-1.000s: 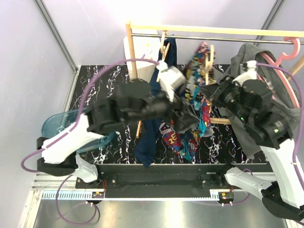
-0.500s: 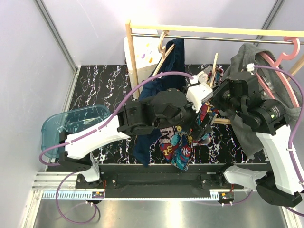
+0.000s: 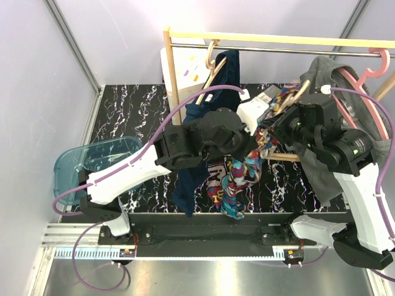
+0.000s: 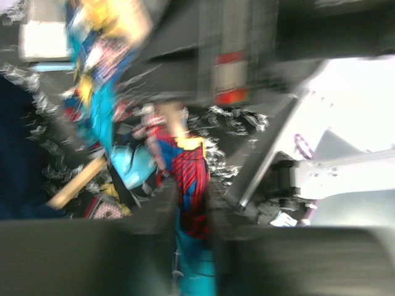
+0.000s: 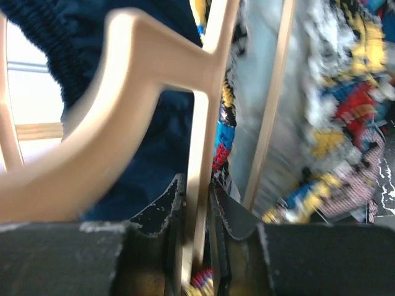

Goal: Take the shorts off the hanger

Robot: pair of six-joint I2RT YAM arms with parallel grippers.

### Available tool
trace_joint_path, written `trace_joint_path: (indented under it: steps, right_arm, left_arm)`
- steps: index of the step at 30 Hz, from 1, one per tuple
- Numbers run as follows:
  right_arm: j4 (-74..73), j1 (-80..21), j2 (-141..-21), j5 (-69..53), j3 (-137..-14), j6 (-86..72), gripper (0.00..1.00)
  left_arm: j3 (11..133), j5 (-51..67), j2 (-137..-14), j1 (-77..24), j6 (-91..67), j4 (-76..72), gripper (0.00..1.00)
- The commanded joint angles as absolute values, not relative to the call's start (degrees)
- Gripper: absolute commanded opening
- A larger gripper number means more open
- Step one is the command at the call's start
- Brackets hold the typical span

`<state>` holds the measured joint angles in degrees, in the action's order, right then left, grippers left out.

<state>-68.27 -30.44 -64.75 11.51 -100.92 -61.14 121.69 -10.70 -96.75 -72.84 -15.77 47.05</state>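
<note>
The cartoon-print shorts (image 3: 237, 179) hang in a twisted strand between my two grippers, low over the table's front. My left gripper (image 3: 256, 147) is shut on the shorts; the left wrist view, though blurred, shows red and teal cloth (image 4: 192, 203) between its fingers. My right gripper (image 3: 279, 122) is shut on the wooden hanger (image 3: 297, 94), which is off the rail and tilted. The right wrist view shows the hanger's bar (image 5: 199, 185) pinched between the pads, with the navy shorts (image 5: 142, 123) behind. The navy shorts (image 3: 227, 69) hang from another hanger on the rail. The grey shorts (image 3: 321, 157) hang on a pink hanger (image 3: 364, 77).
A wooden rack with a metal rail (image 3: 278, 49) and a left post (image 3: 173, 68) stands at the back. A blue plastic bin (image 3: 92, 161) sits at the table's left. Purple cables loop over both arms. Grey walls close both sides.
The hanger with the cartoon shorts has come off the rail and tilted to the right in my right gripper. My left gripper has reached across and pulled the shorts into a narrow strand.
</note>
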Motion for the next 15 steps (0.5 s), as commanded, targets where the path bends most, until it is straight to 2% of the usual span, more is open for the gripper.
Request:
trace_joint_path:
  steps: [1, 3, 4, 7, 15]
  right_arm:
    - [-63.5, -30.8, -62.1, 8.9, -101.6, -62.1, 0.06]
    - [-61.8, -30.8, -61.2, 8.4, -100.3, -60.7, 0.16]
    - [-61.9, -30.8, -61.1, 8.7, -100.3, -60.3, 0.27]
    - [-61.6, -30.8, -60.4, 10.5, -100.2, -58.5, 0.45]
    - [-62.7, -30.8, -61.3, 12.5, -102.7, -57.3, 0.56]
  left_arm:
    - [121.6, -10.6, -96.6, -71.1, -15.5, 45.5, 0.00]
    - [120.9, -10.6, -95.4, -71.0, -15.5, 45.4, 0.00]
    - [120.6, -10.7, -94.9, -71.0, -15.8, 45.4, 0.00]
    - [118.3, -9.9, -92.2, -70.8, -17.5, 44.7, 0.00]
    - [115.5, -7.6, -88.0, -70.6, -19.9, 42.4, 0.00]
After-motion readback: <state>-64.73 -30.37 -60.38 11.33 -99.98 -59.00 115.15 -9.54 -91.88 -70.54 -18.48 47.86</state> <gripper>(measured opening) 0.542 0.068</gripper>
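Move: Patterned shorts cloth, bunched at the hanger's near end, lies right at the left fingers, about 1 cm ahead; that end of the hanger is some 4 cm to the hand's right and 1 cm ahead. The navy shorts hang roughly 11 cm left, 6 cm ahead and a bit lower. From the right hand, which already grips the hanger, the bunched cloth is about 7 cm back, 7 cm left and 3 cm below. Closing the rest of the way, the left fingers pinch the bunched cloth beside the hanger's end after a 1 cm nudge forward, then draw it about 2.5 cm left and slightly down, away from the right hand. Meanwhile the right fingers open to about half, releasing their grip on the hanger, then back off 1 cm and lift about 2.5 cm with a slight upward tilt. ##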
